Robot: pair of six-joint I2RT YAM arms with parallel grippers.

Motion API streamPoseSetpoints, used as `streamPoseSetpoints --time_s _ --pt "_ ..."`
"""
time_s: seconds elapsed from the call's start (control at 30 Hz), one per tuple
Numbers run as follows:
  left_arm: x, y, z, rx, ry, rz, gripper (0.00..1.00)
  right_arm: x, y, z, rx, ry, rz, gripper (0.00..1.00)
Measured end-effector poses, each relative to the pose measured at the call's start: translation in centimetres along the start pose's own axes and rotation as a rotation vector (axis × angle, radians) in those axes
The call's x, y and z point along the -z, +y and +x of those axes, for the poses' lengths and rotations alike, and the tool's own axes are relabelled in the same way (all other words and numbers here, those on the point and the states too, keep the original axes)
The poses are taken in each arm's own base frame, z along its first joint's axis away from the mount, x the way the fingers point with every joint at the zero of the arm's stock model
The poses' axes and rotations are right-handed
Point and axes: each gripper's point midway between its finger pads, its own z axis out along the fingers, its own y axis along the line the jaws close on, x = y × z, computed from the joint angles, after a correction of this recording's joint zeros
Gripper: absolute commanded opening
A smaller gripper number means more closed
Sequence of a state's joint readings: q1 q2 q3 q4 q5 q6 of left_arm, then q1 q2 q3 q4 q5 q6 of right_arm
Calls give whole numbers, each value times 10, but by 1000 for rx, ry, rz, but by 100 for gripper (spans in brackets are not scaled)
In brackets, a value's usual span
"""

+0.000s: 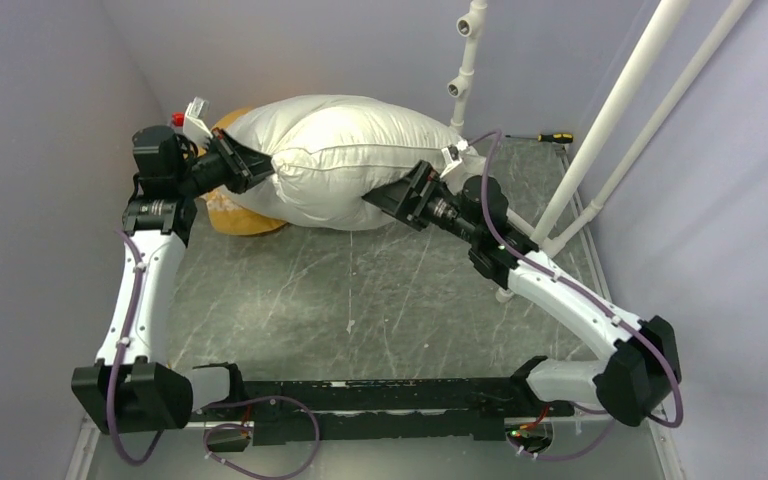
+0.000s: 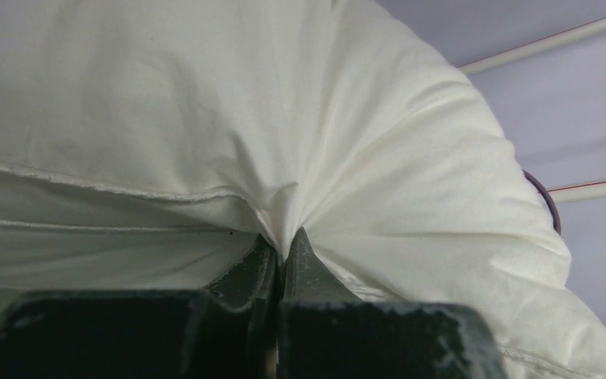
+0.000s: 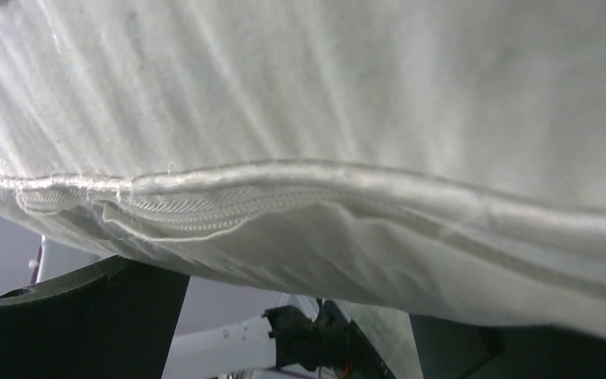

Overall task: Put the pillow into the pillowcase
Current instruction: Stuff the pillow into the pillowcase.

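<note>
The plump white pillow [image 1: 350, 155] hangs above the table at the back, bulging in the middle. My left gripper [image 1: 265, 170] is shut on a pinch of fabric at the pillow's left end; in the left wrist view the fabric [image 2: 284, 118] fans out from the closed gripper tips [image 2: 288, 245]. The orange pillowcase [image 1: 235, 218] lies crumpled on the table under that end, mostly hidden. My right gripper [image 1: 388, 200] stands open at the pillow's lower near edge. In the right wrist view the pillow's zippered seam [image 3: 205, 209] spans above the wide-apart fingers [image 3: 87, 316].
A screwdriver [image 1: 557, 137] lies at the back right. White pipes [image 1: 610, 120] slant down to the table on the right, and another pipe [image 1: 465, 60] stands against the back wall. A small red-capped thing [image 1: 178, 119] sits at the back left. Grey walls close in both sides.
</note>
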State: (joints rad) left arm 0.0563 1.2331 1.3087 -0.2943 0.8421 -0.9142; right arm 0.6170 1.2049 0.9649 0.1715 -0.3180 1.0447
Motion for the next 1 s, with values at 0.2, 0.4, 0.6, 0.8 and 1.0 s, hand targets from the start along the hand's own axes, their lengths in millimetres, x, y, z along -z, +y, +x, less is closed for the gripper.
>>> streamPoseSetpoints --time_s 0.2,0.4,0.6,0.8,1.0 --pt "13 13 23 24 -26 -19 0 -33 5 -17 0 -46 -71 32" --pt "17 18 27 10 -42 -42 0 -61 6 -29 -15 -72 -123 0" --pt "23 19 27 -47 -37 -87 66 -63 10 -31 9 -67 -118 0" --pt "43 -3 16 -203 -62 -169 96 -60 37 -52 83 -80 -77 0" --pt "76 14 23 -289 -114 -357 97 -56 73 -75 171 -88 -50 0"
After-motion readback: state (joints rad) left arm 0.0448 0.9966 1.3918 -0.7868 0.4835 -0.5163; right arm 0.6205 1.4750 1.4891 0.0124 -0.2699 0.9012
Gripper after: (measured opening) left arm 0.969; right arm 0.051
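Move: The left gripper still pinches the pillow's left near corner; the pillowcase end lies about 8 cm ahead of it, 8 cm to its left and some 28 cm below. The open right gripper faces the fabric on the pillow's near side, roughly 6 cm ahead, 4 cm to its left and level with it. The pillow's middle is about 12 cm ahead of the right gripper, 8 cm left and 5 cm lower. Push the open right gripper forward and left into the pillow's near side, about 7 cm, shut it on the fabric there, then lift that pinch some 8 cm. Meanwhile ease the left gripper back and down with its corner; once the right has hold, open the left wide to let go and draw it back and left, rolling its left side up. ##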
